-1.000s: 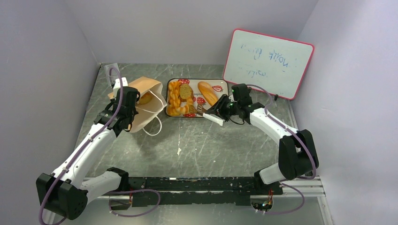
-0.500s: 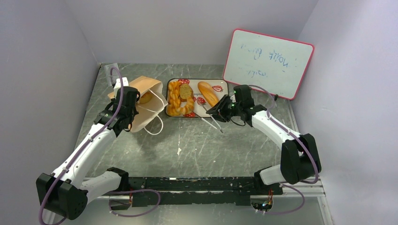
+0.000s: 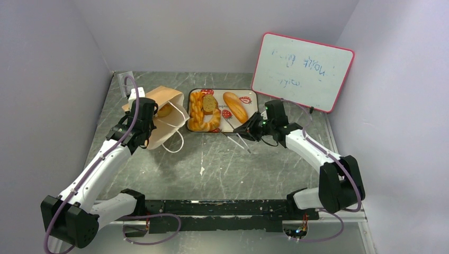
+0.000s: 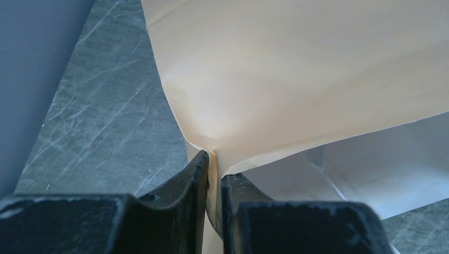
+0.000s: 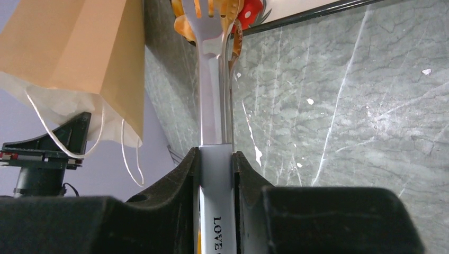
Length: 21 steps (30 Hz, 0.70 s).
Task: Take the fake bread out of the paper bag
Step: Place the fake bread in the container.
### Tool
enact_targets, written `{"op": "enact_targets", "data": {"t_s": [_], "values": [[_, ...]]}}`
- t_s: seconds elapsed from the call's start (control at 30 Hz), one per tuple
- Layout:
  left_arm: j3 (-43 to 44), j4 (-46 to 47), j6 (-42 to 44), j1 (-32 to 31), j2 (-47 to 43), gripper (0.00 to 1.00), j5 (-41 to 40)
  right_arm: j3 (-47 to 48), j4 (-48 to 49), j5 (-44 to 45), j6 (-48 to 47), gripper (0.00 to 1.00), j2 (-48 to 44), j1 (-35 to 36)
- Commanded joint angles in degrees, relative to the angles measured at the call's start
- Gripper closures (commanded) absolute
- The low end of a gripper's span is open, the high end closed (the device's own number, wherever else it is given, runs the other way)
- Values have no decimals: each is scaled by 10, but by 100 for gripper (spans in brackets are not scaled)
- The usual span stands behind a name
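Note:
The tan paper bag [image 3: 159, 100] lies tilted at the back left, its mouth and white cord handles facing right. One golden fake bread [image 3: 165, 110] shows inside the mouth. My left gripper [image 3: 138, 125] is shut on a fold of the paper bag [image 4: 296, 69], the paper pinched between its fingers [image 4: 198, 174]. More fake bread lies on the tray: a braided twist [image 3: 195, 108], a round brown slice [image 3: 210, 103] and an oblong loaf [image 3: 235, 106]. My right gripper [image 3: 250, 129] is shut on slim silver tongs [image 5: 213, 106], whose tips point toward the tray's near edge.
The white strawberry-print tray [image 3: 249, 98] stands at the back centre. A pink-framed whiteboard [image 3: 302, 71] leans on the back right wall. In the right wrist view the paper bag [image 5: 79, 53] hangs at the left, with the left arm below it.
My right gripper has drawn back slightly from the tray toward the front, and the tongs' arms have come closer together. The left arm and the bag have not moved.

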Motion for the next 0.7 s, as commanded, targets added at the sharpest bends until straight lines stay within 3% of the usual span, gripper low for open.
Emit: {"op": "enact_targets", "data": {"t_s": [0.0,0.5,0.67], "values": [[7,13,-9,4,-6,93,5,-5,13,-7,-2,100,-30,-5],[27,-6,-2,4,-6,93,-15,31,-4,-65,-33,100,-76,0],[37,-20,-1,4,-7,93,-23,29,25,-92,-56,100,-57,33]]}}
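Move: From the right hand, which holds the tongs, the bread left in the bag lies about 31 cm to the left, 13 cm ahead and 7 cm lower. In the tray, some 10 cm below the hand, the ring bread is about 10 cm ahead and 12 cm left, the long loaf roughly 16 cm straight ahead. From the left hand, the bread in the bag is about 12 cm ahead, 6 cm right and 13 cm lower. Lift the right gripper and its tongs about 5 cm off the tray side, straight up at first, then easing back about 2 cm and lastly a little left. Let the hand tip up and turn counter-clockwise, about 10 degrees in all, still gripping the tong handle. Keep the left gripper still, pinching the bag's rim. ##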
